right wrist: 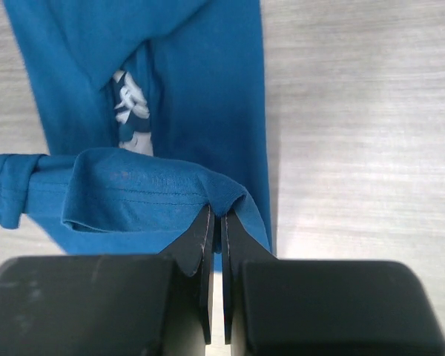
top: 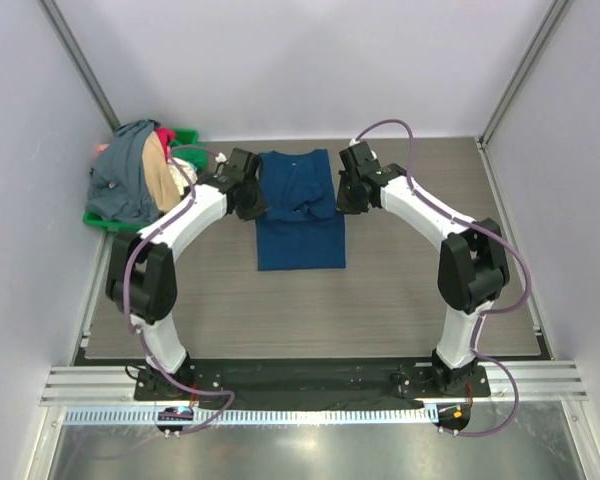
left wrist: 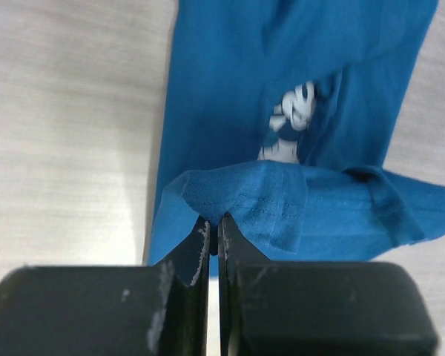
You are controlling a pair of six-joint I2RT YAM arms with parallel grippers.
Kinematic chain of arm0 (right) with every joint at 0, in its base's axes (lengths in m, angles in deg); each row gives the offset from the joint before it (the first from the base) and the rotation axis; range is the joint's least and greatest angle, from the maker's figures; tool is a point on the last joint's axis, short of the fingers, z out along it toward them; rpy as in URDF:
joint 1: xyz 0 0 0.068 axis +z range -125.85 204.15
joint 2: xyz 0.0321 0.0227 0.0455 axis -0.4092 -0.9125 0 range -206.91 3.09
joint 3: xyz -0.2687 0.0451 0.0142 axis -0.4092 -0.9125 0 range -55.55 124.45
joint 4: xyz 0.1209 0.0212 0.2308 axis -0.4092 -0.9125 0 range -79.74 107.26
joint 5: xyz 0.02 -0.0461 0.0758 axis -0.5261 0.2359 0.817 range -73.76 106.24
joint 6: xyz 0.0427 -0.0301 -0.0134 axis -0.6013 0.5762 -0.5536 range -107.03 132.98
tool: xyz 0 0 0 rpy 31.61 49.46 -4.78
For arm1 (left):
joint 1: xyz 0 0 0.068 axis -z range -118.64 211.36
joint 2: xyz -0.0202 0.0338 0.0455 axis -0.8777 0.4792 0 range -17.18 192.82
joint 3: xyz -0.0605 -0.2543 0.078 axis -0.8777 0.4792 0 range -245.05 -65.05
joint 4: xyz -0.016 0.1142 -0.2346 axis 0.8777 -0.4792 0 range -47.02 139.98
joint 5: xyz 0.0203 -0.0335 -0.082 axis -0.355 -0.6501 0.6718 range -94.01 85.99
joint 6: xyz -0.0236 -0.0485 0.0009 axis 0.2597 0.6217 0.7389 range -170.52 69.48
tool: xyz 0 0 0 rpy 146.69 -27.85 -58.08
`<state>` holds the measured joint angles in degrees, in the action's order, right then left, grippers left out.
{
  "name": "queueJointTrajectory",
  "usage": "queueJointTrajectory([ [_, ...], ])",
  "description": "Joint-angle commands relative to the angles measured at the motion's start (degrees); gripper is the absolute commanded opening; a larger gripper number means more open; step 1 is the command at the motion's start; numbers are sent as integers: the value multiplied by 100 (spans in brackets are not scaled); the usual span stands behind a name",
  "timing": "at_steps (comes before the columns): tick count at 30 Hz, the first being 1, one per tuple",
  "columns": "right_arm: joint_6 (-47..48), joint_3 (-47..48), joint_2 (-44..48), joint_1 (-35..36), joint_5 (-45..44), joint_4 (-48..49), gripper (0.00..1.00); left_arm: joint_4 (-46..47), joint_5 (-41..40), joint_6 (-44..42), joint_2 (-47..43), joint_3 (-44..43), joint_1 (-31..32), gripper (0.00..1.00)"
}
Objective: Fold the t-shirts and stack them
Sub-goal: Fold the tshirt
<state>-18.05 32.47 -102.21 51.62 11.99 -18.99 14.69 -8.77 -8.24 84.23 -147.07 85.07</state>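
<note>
A navy blue t-shirt (top: 300, 215) lies lengthwise at the table's middle, its sides folded in, with a bit of white print (left wrist: 293, 122) showing through a gap. My left gripper (top: 248, 195) is shut on the shirt's left edge and holds a fold of blue cloth (left wrist: 237, 193) lifted above the rest. At the shirt's right edge my right gripper (top: 348, 192) is likewise shut on a raised fold (right wrist: 156, 189). Both pinch the cloth at their fingertips (left wrist: 213, 222) (right wrist: 216, 215). More t-shirts, slate-grey (top: 125, 180), tan (top: 163, 172) and pink (top: 167, 136), are heaped at the far left.
The heap rests in a green plastic tray (top: 105, 222) against the left wall. Grey walls close in the table on three sides. Bare wood-grain tabletop (top: 420, 300) lies right of and in front of the blue shirt.
</note>
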Motion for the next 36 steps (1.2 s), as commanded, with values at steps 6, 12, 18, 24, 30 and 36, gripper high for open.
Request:
queueJointTrajectory([
  [6, 264, 855, -878, -285, 346, 65, 1, -189, 326, -317, 1021, -1123, -278, 1],
  [12, 387, 2321, -1982, -715, 880, -233, 42, -1004, 440, -282, 2083, -2795, -586, 16],
  [18, 501, 5908, -3322, -1181, 1313, -1709, 78, -2798, 984, -291, 3508, -6305, -990, 51],
  [24, 633, 2619, -1453, -1243, 1497, -596, 80, -1712, 1046, -168, 1643, -3801, -1043, 59],
  [30, 449, -274, -115, -1200, 2050, 311, 81, -60, 1266, 175, -57, -204, -903, 58],
  [36, 290, -2113, 632, -936, 2490, 1031, 80, 934, 1328, 359, -1227, 1975, -534, 59],
])
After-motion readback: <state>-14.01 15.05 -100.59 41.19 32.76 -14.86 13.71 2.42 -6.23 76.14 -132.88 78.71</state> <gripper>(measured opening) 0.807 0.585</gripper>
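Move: The t-shirt's hem hangs between the grippers, a corner in each, over the half-folded shirt. Its landing line across the shirt is about 8 cm straight ahead of both hands and some 9 below. The collar's middle lies roughly 20 cm ahead, 7 to the left hand's right and 8 to the right hand's left; the near fold's middle is about 8 cm back, equally far inward. The clothes basket stands some 29 cm left and 11 ahead of the left hand. The t-shirt's hem, still pinched at both corners, goes forward over the shirt and about 4 cm down, and both grippers open wide to release it while speeding on towards the collar, some 16 cm forward in all. Rising, they then spread 4 to 5 cm outward and draw back fast and downward, ending open beside the shirt's lower half, about 6 cm behind where they began. ##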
